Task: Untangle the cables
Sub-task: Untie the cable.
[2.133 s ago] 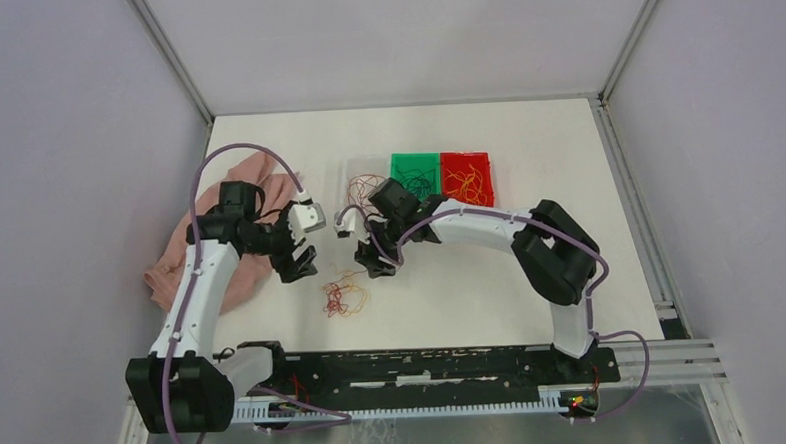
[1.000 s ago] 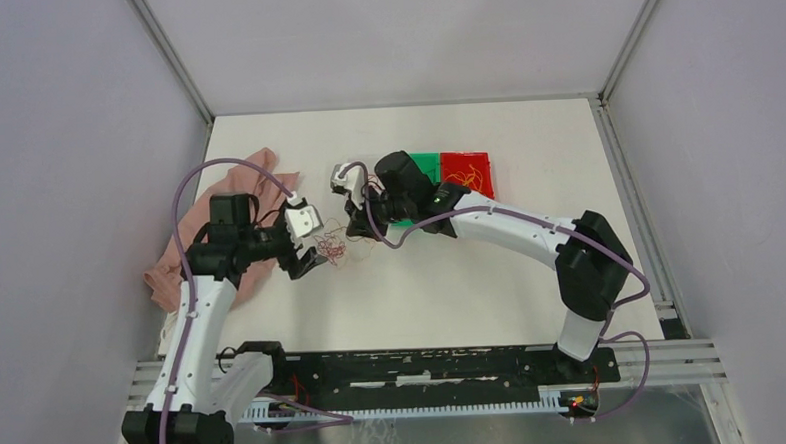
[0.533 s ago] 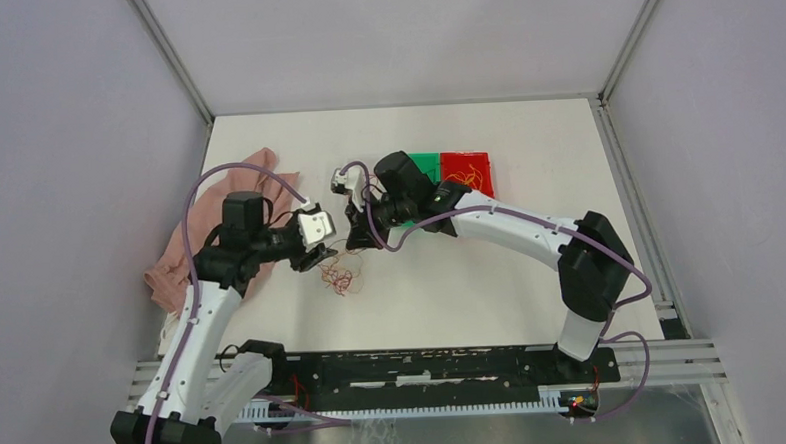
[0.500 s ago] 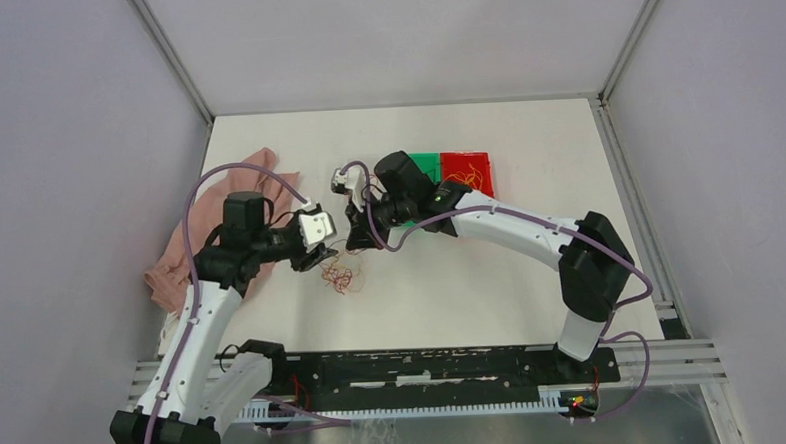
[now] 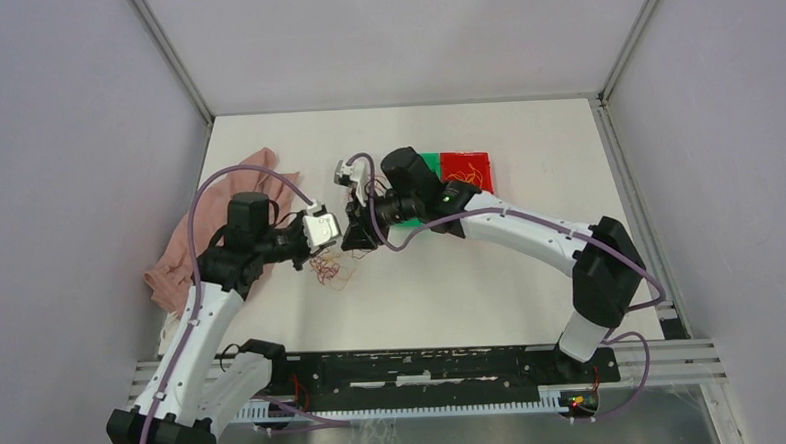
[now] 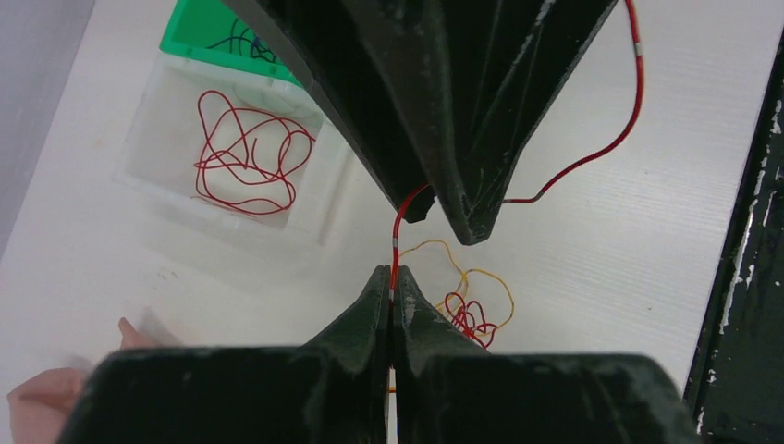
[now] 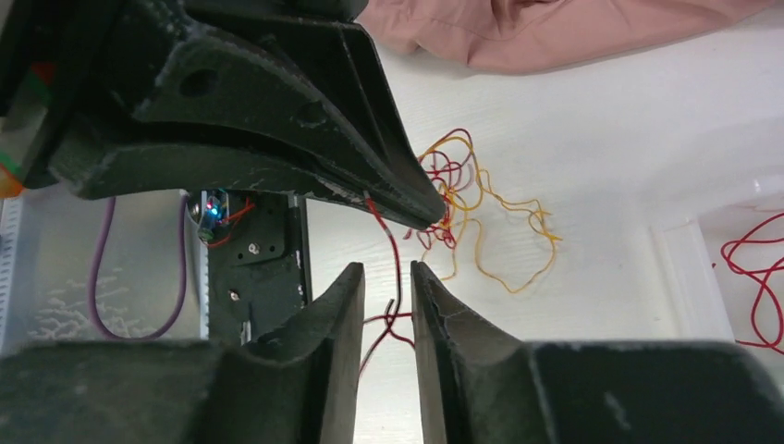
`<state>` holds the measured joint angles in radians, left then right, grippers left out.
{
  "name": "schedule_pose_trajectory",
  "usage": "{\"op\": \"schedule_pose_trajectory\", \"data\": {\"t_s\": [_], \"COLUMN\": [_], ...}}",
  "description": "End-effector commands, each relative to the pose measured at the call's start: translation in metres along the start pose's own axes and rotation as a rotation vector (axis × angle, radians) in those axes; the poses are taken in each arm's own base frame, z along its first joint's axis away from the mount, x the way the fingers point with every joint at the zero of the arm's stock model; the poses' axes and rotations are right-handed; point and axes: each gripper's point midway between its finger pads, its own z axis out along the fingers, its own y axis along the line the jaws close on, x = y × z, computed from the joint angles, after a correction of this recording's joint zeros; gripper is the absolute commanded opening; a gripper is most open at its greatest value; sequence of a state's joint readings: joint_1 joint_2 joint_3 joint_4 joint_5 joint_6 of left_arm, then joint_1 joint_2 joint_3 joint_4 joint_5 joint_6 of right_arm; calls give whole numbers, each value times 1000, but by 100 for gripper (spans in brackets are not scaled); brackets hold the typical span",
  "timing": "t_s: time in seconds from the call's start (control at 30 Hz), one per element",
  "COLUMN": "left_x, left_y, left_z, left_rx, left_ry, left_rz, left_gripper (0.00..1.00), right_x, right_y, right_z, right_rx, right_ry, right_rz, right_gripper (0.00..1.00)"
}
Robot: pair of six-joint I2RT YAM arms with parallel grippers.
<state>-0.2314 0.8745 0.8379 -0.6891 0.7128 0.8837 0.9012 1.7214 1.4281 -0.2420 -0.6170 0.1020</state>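
The cables lie as a small red and orange-yellow tangle [image 5: 329, 272] on the white table, under the two grippers. One red cable [image 6: 396, 242] rises from the table into my left gripper [image 6: 391, 277], which is shut on it. That same strand [image 7: 397, 264] runs on between the fingers of my right gripper [image 7: 385, 273], whose jaws stand a little apart and do not pinch it. The two grippers meet tip to tip above the tangle [image 7: 467, 199]; in the top view the left gripper [image 5: 335, 237] sits just left of the right gripper [image 5: 357, 239].
A pink cloth [image 5: 198, 249] lies at the left of the table. A clear tray [image 6: 148, 148] holds a coil of red cables, next to a green tray [image 5: 428, 162] and a red tray [image 5: 467, 171] with sorted cables. The black base rail [image 5: 425, 366] runs along the near edge.
My left gripper has moved right to the right gripper and shut on the red cable. The right gripper's jaws have closed, then parted slightly. The tangle has shifted a little towards the grippers.
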Motion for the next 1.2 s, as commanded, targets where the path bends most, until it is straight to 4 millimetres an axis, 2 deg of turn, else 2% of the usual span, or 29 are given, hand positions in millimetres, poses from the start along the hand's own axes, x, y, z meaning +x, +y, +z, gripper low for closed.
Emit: {"op": "schedule_pose_trajectory", "data": {"t_s": [0.0, 0.1, 0.17, 0.23, 0.43, 0.53, 0.8, 1.0, 1.07, 1.17], "left_x": [-28, -49, -60, -71, -103, -112, -120, -102, -106, -118], "left_y": [19, 23, 24, 25, 33, 35, 44, 51, 48, 44], "left_z": [-7, -11, -12, -13, -23, -25, -28, -25, -25, -26], "left_rx": [-87, -92, -80, -68, -77, -76, -116, -179, -157, -116], "left_ry": [-84, -146, -177, -207, -300, -325, -350, -297, -316, -358], "left_rz": [-3, -63, -118, -161, -246, -295, -366, -373, -384, -410], "left_gripper": [3, 3, 3, 3, 3, 3, 3, 3, 3, 3], "right_x": [-43, -61, -79, -83, -60, -51, -46, -68, -70, -61], "right_y": [6, -15, -21, -23, -38, -39, -11, 27, 30, 19], "right_z": [-22, -44, -69, -92, -140, -159, -167, -179, -177, -166], "right_rx": [37, 120, 133, 158, 245, 233, 122, -23, -42, -21], "right_ry": [-211, -404, -583, -700, -816, -857, -884, -890, -876, -826], "right_rz": [-56, 11, 15, 11, 29, 53, 22, -64, -78, -72], "right_gripper": [41, 57, 66, 77, 86, 86, 86, 88, 88, 87]}}
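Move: The left hand already pinches the red cable at its fingertips, with the same cable at the right hand's fingertips. The red-yellow tangle lies about 4 cm back, 2 cm left and 15 cm below the left hand; from the right hand, roughly 3 cm back, 6 cm left and 16 cm below. The white bin's middle is some 11 cm ahead and 5 cm right of the left hand, the green bin 12 cm ahead and 15 cm right, both about 17 cm down. Right opens, releases the red cable and retreats 13 cm right and up; left keeps hold, lifting 10 cm. ##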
